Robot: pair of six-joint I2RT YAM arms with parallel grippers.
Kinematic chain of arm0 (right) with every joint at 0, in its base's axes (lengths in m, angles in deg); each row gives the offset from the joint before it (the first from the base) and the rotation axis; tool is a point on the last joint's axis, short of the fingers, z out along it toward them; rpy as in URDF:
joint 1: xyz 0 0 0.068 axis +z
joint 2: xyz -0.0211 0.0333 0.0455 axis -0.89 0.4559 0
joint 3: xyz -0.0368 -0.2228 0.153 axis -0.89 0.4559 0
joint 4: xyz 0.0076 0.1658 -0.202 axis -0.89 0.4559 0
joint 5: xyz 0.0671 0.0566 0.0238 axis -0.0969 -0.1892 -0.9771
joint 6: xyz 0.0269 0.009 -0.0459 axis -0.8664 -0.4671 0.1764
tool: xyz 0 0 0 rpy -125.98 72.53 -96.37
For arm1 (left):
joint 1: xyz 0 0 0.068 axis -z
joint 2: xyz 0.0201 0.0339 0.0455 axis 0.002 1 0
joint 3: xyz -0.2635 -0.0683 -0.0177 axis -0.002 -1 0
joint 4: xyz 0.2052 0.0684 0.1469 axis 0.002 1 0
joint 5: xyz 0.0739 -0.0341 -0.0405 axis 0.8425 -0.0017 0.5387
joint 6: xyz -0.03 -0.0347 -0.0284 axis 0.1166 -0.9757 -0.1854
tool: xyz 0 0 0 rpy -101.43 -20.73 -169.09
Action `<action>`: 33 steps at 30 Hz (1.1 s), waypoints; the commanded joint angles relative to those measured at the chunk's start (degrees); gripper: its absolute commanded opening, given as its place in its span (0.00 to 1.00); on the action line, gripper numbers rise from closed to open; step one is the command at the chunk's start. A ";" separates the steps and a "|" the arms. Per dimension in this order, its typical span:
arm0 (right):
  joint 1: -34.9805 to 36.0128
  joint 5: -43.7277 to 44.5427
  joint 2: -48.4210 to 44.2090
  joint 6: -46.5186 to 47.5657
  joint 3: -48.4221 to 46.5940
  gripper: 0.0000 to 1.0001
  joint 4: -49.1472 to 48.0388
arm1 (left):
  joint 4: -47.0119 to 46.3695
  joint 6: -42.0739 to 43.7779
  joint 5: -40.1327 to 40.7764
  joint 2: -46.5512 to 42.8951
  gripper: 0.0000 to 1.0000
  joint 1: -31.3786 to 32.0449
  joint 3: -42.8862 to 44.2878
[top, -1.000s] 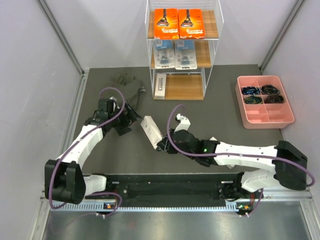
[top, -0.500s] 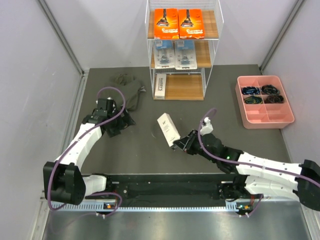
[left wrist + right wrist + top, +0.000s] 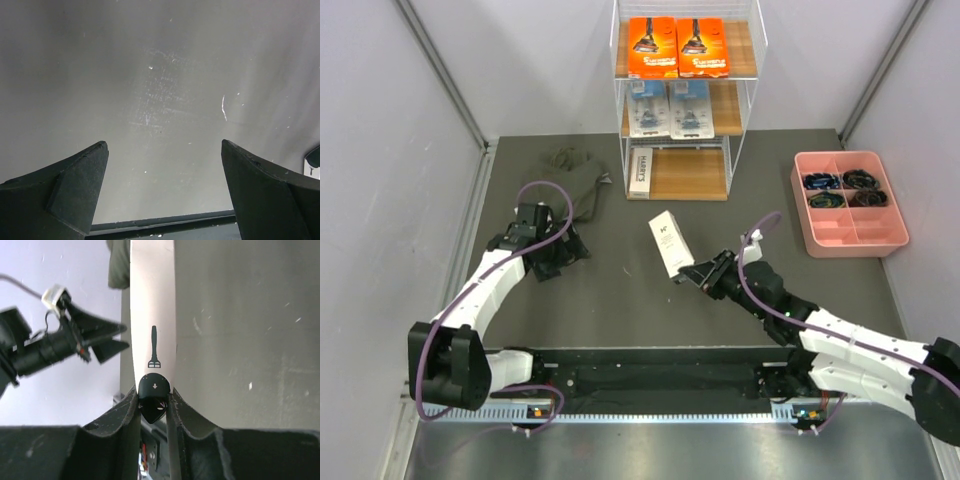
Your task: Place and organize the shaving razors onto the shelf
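My right gripper (image 3: 698, 273) is shut on one end of a slim white razor box (image 3: 670, 243), held above the mat in front of the shelf (image 3: 686, 100). The right wrist view shows the box (image 3: 152, 315) pinched between both fingers. On the shelf, two orange boxes (image 3: 677, 47) lie on the top tier, two blue-and-clear packs (image 3: 668, 108) on the middle tier, and one white box (image 3: 641, 172) at the left of the bottom tier. My left gripper (image 3: 560, 252) hangs open over bare mat at the left, its fingertips (image 3: 95, 155) wide apart with nothing between them.
A pink compartmented tray (image 3: 850, 232) with dark items sits at the right. A dark crumpled cloth (image 3: 578, 172) lies left of the shelf. Grey walls close in both sides, and a black rail (image 3: 660, 378) runs along the near edge.
My right arm has carried the white box rightward and toward the shelf, swinging out to the right. The left arm has shifted only slightly, staying open.
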 commanded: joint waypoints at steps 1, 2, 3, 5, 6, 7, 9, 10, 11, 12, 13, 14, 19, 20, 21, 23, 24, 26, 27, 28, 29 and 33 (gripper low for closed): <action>-5.98 -6.26 3.02 -1.23 0.00 0.05 -11.02 | -0.77 1.16 0.04 -0.23 0.99 -0.21 -0.99; -7.38 -7.58 4.77 -1.23 -0.18 0.05 -11.99 | -0.77 1.34 0.04 -0.15 0.99 -0.21 -0.99; -9.57 -9.25 5.65 -1.15 -0.36 0.05 -12.87 | -0.86 1.43 -0.05 0.20 0.99 -0.21 -1.08; -11.95 -11.98 7.76 -1.15 -1.06 0.05 -15.50 | -0.77 1.60 0.04 0.21 0.99 -0.21 -1.08; -14.05 -12.86 10.12 -1.14 -1.58 0.05 -16.13 | -0.77 1.69 -0.05 0.38 0.99 -0.21 -1.16; -14.94 -13.65 11.36 -1.14 -2.46 0.05 -17.00 | -0.95 1.78 -0.05 0.47 0.99 -0.12 -1.16; -17.14 -15.41 15.13 -2.10 -2.99 0.05 -20.77 | -1.03 1.87 -0.05 0.56 0.99 -0.21 -1.34; -17.50 -16.20 16.28 -2.37 -3.78 0.05 -21.75 | -1.03 1.87 -0.05 0.73 0.99 -0.21 -1.43; -18.20 -16.64 17.78 -2.64 -4.31 0.05 -23.67 | -1.03 1.78 -0.14 0.73 0.99 -0.21 -1.52; -18.64 -16.99 20.40 -2.90 -5.44 0.05 -24.47 | -1.21 1.86 -0.31 0.91 0.99 -0.21 -1.52; -19.43 -17.61 21.99 -3.08 -6.15 0.04 -25.26 | -1.12 1.87 -0.49 0.91 0.99 -0.21 -1.43; -19.78 -17.87 23.31 -3.43 -6.77 0.04 -26.32 | -1.21 1.87 -0.58 1.08 0.99 -0.21 -1.43; -21.63 -18.58 31.92 -4.40 -13.27 0.04 -29.14 | -1.12 2.04 -0.84 1.08 0.99 -0.21 -1.43; -21.89 -18.58 33.25 -4.40 -14.50 0.04 -29.14 | -1.04 2.22 -0.84 1.17 0.99 -0.21 -1.52; -22.07 -18.67 34.39 -4.57 -16.60 0.04 -29.75 | -1.12 2.30 -0.93 1.17 0.99 -0.21 -1.52; -22.86 -18.58 37.82 -5.36 -18.72 0.04 -30.19 | -1.03 2.39 -1.02 1.35 0.99 -0.21 -1.60; -23.12 -18.67 38.96 -5.71 -20.64 0.04 -30.63 | -1.12 2.57 -1.28 1.44 0.99 -0.21 -1.69; -24.18 -19.46 42.83 -6.85 -22.58 0.04 -32.21 | -1.21 2.66 -1.37 1.52 0.99 -0.21 -1.69; -24.53 -19.63 43.97 -7.29 -24.25 0.04 -32.74 | -1.04 3.09 -1.28 1.52 0.99 -0.21 -1.69; -24.79 -19.72 45.11 -7.64 -25.22 0.04 -32.83 | -0.95 3.18 -1.19 1.70 0.99 -0.21 -1.34; -25.41 -19.72 47.13 -8.00 -26.97 0.04 -33.00 | -0.51 3.27 -1.02 1.79 0.99 -0.21 -1.17; -26.38 -19.72 51.45 -8.88 -30.85 0.04 -32.92 | -0.33 3.62 -1.02 1.79 0.99 -0.21 -0.64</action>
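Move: The right hand already holds the white razor box by its near end. The place it is heading for, on the bottom shelf just right of the HARRY'S box, lies some 31 cm ahead, 4 cm left and about 9 cm lower. The HARRY'S box stands there 31 cm ahead and 10 cm left, the two blister packs on the middle shelf about 32 cm ahead, 3 cm left and 8 cm higher. From the idle left hand the place is roughly 24 cm ahead, 23 cm right and a little lower. Keeping its pinch on the near end of the white box, the right hand carries it forward about 20 cm towards the gap beside the HARRY'S box, first dipping some 3 cm and easing slightly right, then coming back left and up to nearly its starting height. Along the way the wrist rolls some 10 degrees, its left side rising, and turns slightly clockwise, so the box points more nearly straight ahead into the bottom shelf bay. ##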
